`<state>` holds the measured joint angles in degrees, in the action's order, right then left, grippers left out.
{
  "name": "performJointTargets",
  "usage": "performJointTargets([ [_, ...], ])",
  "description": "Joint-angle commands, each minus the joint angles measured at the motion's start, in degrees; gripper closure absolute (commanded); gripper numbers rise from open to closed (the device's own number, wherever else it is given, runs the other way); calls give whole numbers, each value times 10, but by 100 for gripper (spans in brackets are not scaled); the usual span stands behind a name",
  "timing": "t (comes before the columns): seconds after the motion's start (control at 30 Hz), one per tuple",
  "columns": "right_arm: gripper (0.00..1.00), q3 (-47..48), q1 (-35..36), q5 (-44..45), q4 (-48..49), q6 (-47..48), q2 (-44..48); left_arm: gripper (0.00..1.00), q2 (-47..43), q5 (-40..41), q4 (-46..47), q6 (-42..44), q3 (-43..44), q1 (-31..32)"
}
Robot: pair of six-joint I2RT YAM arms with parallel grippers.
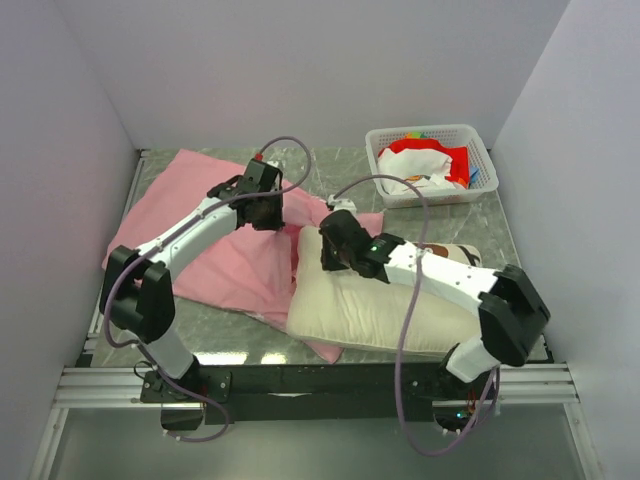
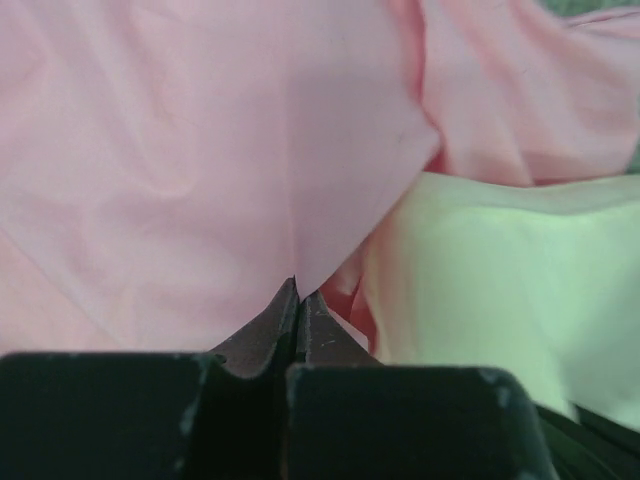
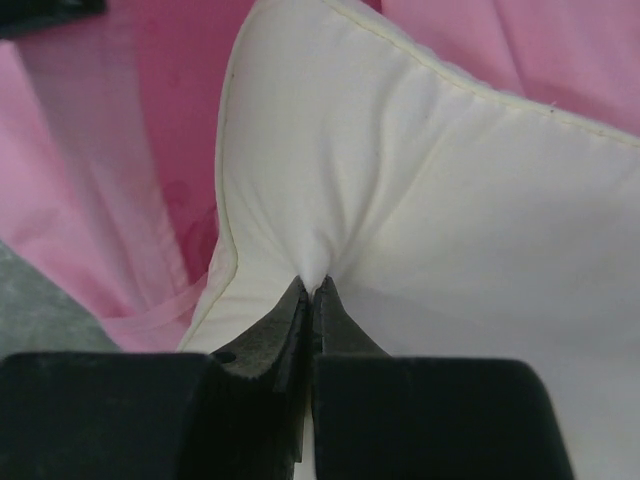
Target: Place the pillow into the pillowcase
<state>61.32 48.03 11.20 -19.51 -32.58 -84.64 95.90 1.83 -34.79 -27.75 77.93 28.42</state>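
The cream-white pillow [image 1: 375, 305] lies at the table's front middle, its left corner overlapping the pink pillowcase [image 1: 215, 245], which is spread wrinkled over the left half. My left gripper [image 1: 266, 212] is shut on a fold of the pillowcase [image 2: 200, 160] beside the pillow's corner [image 2: 500, 290]. My right gripper [image 1: 333, 250] is shut on a pinch of the pillow's fabric [image 3: 420, 180] near its upper left corner, with pink cloth [image 3: 90, 180] showing behind. A brown print is partly hidden under the right arm.
A white plastic basket [image 1: 431, 165] holding red and white cloth stands at the back right. White walls enclose the grey marbled tabletop [image 1: 230, 335] on three sides. The arms' black base rail [image 1: 320, 380] runs along the near edge.
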Motion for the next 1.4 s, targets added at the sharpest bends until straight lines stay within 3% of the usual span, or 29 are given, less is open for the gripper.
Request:
performJointTargets([
  [0.0, 100, 23, 4, 20, 27, -3, -52, 99, -49, -40, 7, -2, 24, -1],
  [0.43, 100, 215, 22, 71, -107, 49, -163, 99, -97, -98, -2, 50, -23, -1],
  [0.83, 100, 385, -58, 27, -162, 86, -257, 99, -163, -147, -8, 85, -125, -1],
  [0.97, 100, 388, -67, 37, -151, 68, -296, 99, -183, -170, -3, 74, -145, 0],
  [1.37, 100, 253, -109, 15, -20, 1, -258, 95, -258, -158, -33, 40, -147, 0],
])
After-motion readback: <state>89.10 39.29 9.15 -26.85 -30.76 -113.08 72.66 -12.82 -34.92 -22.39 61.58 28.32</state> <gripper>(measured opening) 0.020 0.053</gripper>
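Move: The pillow's left end, its left-front part already pinched by the right hand, centres about 13 cm back, 5 cm right and 6 cm below the left hand, which holds the pillowcase's raised mouth edge. Its far corner is level ahead, roughly 7 cm right and 5 cm down. From the right hand, the pillowcase mouth lies about 5 cm ahead, 9 cm left and 4 cm down; the case's far hem is some 14 cm ahead, 5 cm left and 9 cm down. The pillow's gripped end is first lowered about 4 cm by the right hand, then carried forward some 11 cm along the pillowcase mouth, coming up a little on the way and sinking again at the end. Meanwhile the pillowcase edge, still pinched in the left fingers, is raised about 5 cm, then drawn back some 10 cm towards the pillow's near corner, lower at first and rising at the end, the wrist turning clockwise. ##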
